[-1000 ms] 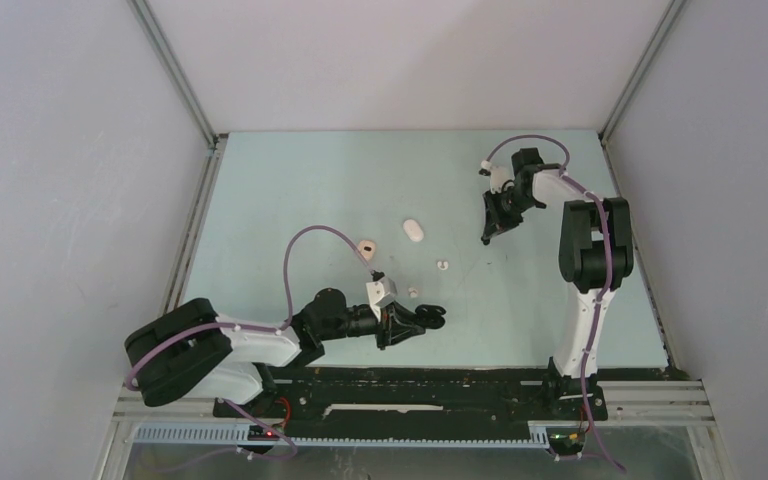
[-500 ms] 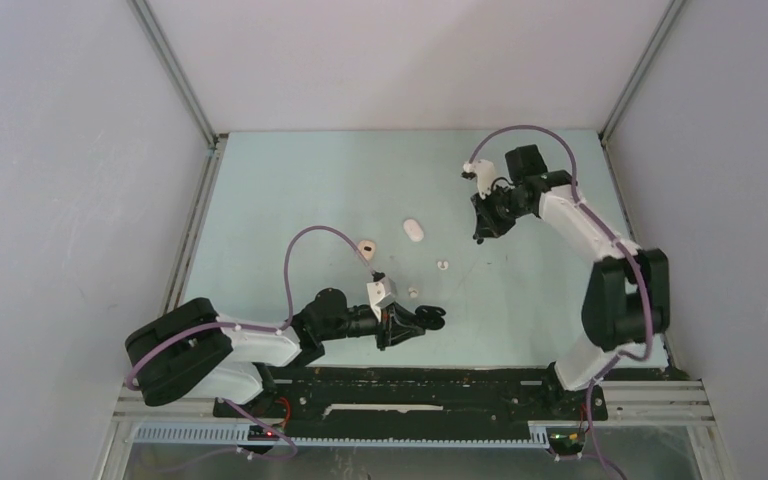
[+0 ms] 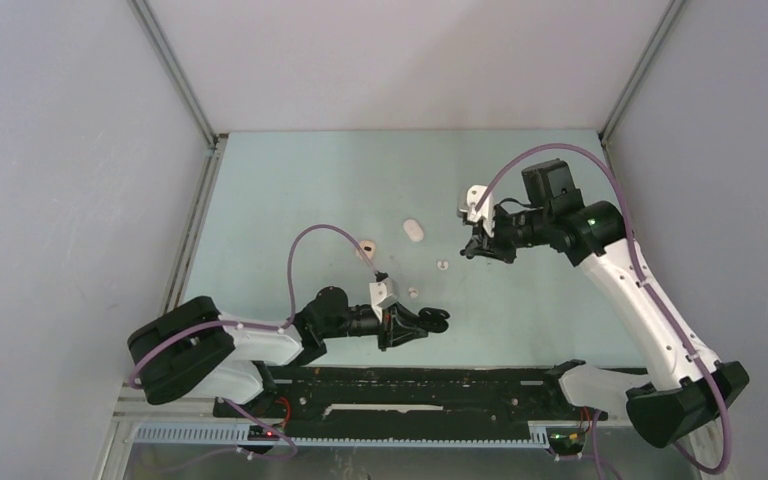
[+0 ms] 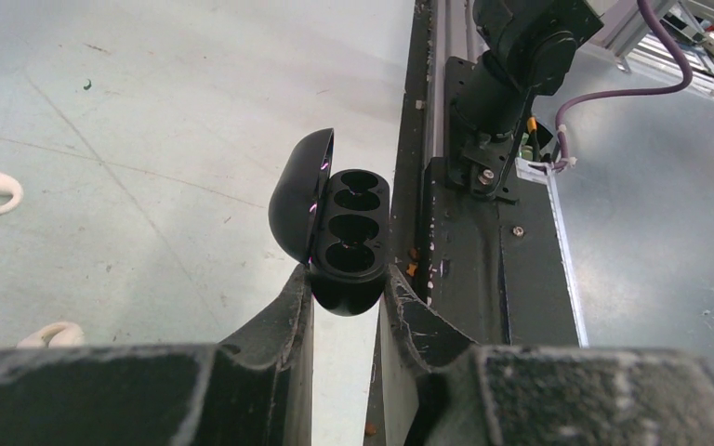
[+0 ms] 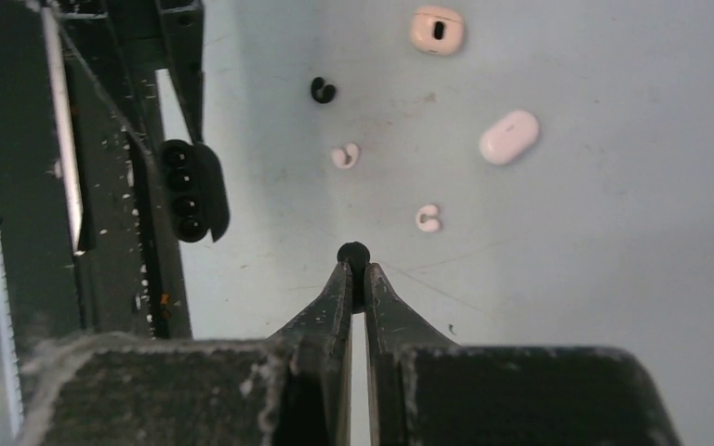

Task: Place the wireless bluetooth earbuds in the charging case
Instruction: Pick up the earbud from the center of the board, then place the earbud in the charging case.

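My left gripper (image 4: pixel 346 279) is shut on the lower end of a black charging case (image 4: pixel 346 237). Its lid is swung open to the left and its dark sockets show no buds in them. In the top view the case (image 3: pixel 436 320) hangs low near the table's front edge. My right gripper (image 5: pixel 353 269) is shut on a small black earbud (image 5: pixel 353 252), held above the table to the right of the loose buds. Two white earbuds (image 5: pixel 345 155) (image 5: pixel 428 218) and another black earbud (image 5: pixel 322 89) lie on the table between the arms.
A closed white pebble-shaped case (image 3: pixel 414 230) and a beige case (image 3: pixel 367 246) lie further back on the pale green table (image 3: pixel 300 180). The black base rail (image 3: pixel 410 385) runs along the front edge. The left arm's purple cable (image 3: pixel 310 240) loops over the table.
The right arm has swung from the back right toward the table's middle and risen higher, with its jaws closed on the black earbud. The left arm and case have stayed put.
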You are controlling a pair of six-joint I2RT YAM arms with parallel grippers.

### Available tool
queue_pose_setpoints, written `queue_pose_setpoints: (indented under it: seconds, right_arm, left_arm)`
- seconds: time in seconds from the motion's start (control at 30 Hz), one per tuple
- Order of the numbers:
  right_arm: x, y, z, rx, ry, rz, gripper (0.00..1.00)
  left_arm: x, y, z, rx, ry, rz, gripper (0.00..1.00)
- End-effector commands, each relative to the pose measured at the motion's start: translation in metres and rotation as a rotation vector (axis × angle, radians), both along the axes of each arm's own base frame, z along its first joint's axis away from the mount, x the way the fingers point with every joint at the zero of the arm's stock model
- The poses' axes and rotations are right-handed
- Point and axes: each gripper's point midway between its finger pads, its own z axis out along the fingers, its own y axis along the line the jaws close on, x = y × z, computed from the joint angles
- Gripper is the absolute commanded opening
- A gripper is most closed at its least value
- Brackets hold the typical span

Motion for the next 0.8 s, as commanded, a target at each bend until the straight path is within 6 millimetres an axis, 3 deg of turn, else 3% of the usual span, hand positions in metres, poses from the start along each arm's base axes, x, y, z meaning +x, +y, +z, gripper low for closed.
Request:
queue_pose_setpoints:
  seconds: [0.0, 0.4, 0.57, 0.77]
  right_arm:
    - [-0.033, 0.010, -0.015, -0.033, 0.109, 0.164, 0.00]
    - [-0.114, 0.060, -0.046, -0.215, 0.149, 0.415, 0.00]
    - [-0.109, 0.065, -0.049, -0.211, 0.163, 0.385, 0.00]
    - [-0.100, 0.077, -0.041, -0.084, 0.256, 0.331, 0.00]
  left_arm:
    - [0.001, -0.005, 0.020, -0.076, -0.079, -0.028, 0.00]
    - [0.000, -0.008, 0.017, -0.077, -0.103, -0.053, 0.00]
    - [-0.004, -0.006, 0.022, -0.101, -0.119, -0.066, 0.00]
    - [-0.010, -0.002, 0.033, -0.161, -0.136, -0.083, 0.00]
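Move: The right hand already holds the black earbud; the open black case lies about 10 cm back, 6 cm to its left and 13 cm below. On the table some 25 cm below that hand, one white earbud is about 11 cm ahead and 2 cm left, the other 3 cm ahead and 9 cm left. The left fingers already hold the case, its middle about 3 cm to the right of their hand point, level fore and aft. Keeping the black earbud, the right hand swings 12 cm back, left and down towards the case, then edges forward. ##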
